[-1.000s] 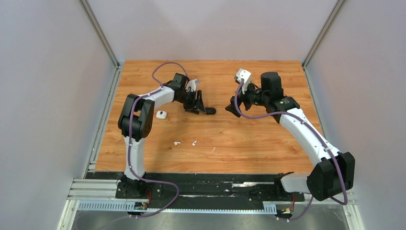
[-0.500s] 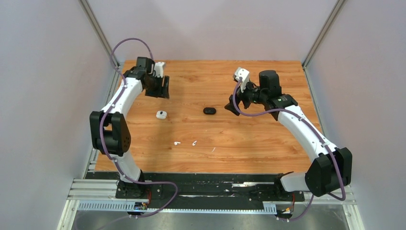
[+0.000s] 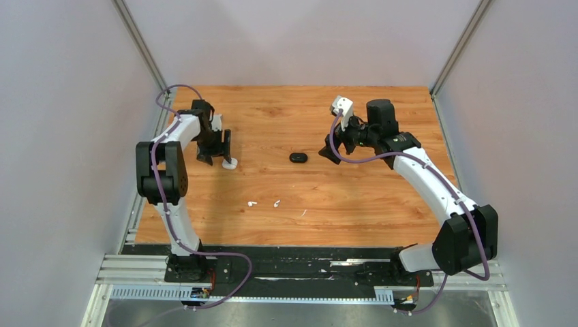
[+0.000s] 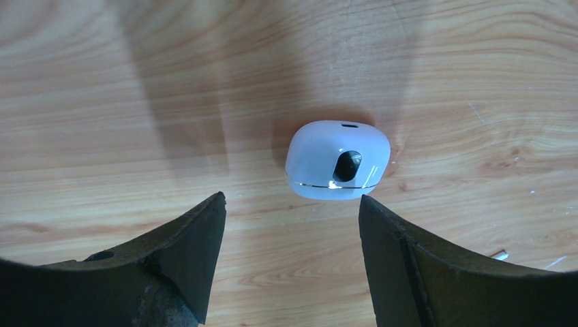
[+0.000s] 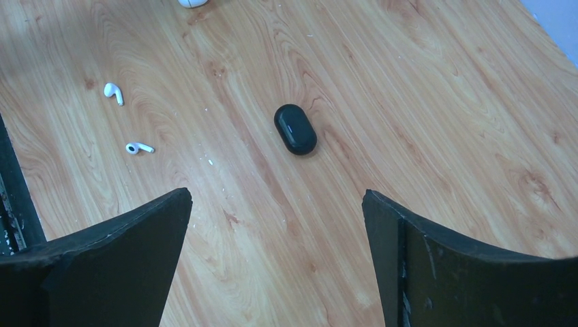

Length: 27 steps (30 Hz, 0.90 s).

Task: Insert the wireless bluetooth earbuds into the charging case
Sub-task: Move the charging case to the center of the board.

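The charging case (image 4: pixel 338 168) is a small white rounded shell with a thin seam and a dark oval mark, lying shut on the wooden table. My left gripper (image 4: pixel 292 204) hangs open just short of it, apart from it, the case nearer the right finger. From above, the left gripper (image 3: pixel 217 154) sits beside the case (image 3: pixel 230 163) at the left. Two white earbuds (image 3: pixel 252 203) (image 3: pixel 277 203) lie loose near the middle front, also seen from the right wrist as one earbud (image 5: pixel 114 92) and another (image 5: pixel 139 147). My right gripper (image 5: pixel 276 197) is open and empty, raised right of centre (image 3: pixel 331 151).
A black oval case (image 3: pixel 298 157) lies mid-table between the arms, in the right wrist view (image 5: pixel 295 129) ahead of the jaws. A thin white fleck (image 3: pixel 303 212) lies right of the earbuds. Grey walls enclose the table (image 3: pixel 382 197) on three sides.
My left arm swung from the black oval case at the centre out to the back left, then came down beside the white case, jaws widening. The right arm barely moved.
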{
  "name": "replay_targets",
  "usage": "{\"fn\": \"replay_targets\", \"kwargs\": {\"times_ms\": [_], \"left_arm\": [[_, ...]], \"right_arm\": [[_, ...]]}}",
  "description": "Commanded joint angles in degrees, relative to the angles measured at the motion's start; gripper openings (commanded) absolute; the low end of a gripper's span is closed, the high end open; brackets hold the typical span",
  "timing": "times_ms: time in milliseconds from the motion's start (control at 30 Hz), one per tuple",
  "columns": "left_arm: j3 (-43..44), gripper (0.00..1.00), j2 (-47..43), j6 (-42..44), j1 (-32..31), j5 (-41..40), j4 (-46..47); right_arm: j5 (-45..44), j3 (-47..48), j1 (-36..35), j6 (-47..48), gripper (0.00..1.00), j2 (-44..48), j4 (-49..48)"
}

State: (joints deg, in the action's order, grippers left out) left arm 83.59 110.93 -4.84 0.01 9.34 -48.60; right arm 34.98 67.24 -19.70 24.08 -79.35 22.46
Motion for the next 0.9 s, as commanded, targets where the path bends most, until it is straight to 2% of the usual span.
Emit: {"fn": "replay_targets", "kwargs": {"times_ms": [0,267,400,600,633,700,867], "left_arm": [[0.32,0.79,1.45,-6.15,-0.19,2.63,-1.10],[0.45,0.78,5.24,-13.29,-0.19,7.64,1.15],[3.39,0.73,8.25,-13.68,-1.61,8.71,1.08],[9.66,0.56,13.80,-10.19,-7.18,8.48,1.18],[10.50,0.45,14.23,-9.53,-7.86,8.71,1.25],[12.69,0.35,15.55,-6.26,-9.91,9.62,1.55],[19.10,0.28,19.17,0.95,-14.34,10.92,0.46]], "right_arm": [[0.50,1.83,-0.07,-0.08,0.98,1.08,-0.84],[0.43,1.17,-0.07,-0.52,0.98,1.35,-0.42],[0.48,1.80,-0.12,-0.52,0.98,0.74,-0.19],[0.38,2.10,-0.07,-0.40,0.98,0.29,-0.14],[0.25,2.03,-0.07,-0.21,0.98,0.40,-0.13],[0.02,1.78,-0.07,0.17,0.98,0.54,-0.16],[-0.31,0.65,-0.07,1.23,0.97,1.18,-0.21]]}}
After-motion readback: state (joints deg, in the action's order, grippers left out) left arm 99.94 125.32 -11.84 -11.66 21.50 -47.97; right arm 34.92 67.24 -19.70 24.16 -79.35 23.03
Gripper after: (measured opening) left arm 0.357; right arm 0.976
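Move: The white charging case sits close to the left hand, roughly 3 cm to its right, 1 cm back and 3 cm below the open fingers. The black case stands some 27 cm to that hand's right and 1 cm ahead. The two loose white earbuds lie about 15 cm back, one 11 cm and the other 19 cm to the right. From the right hand the white case is some 37 cm left, 4 cm ahead and 20 cm lower. The left fingers close on the white charging case and pinch it near one end, after the hand sinks about 2.5 cm while easing right and turning slightly counter-clockwise. Holding the case, the hand then speeds right, about 10 cm, and some 4 cm forward towards the black case, rising only a centimetre or so and swinging back clockwise some 20 degrees. ##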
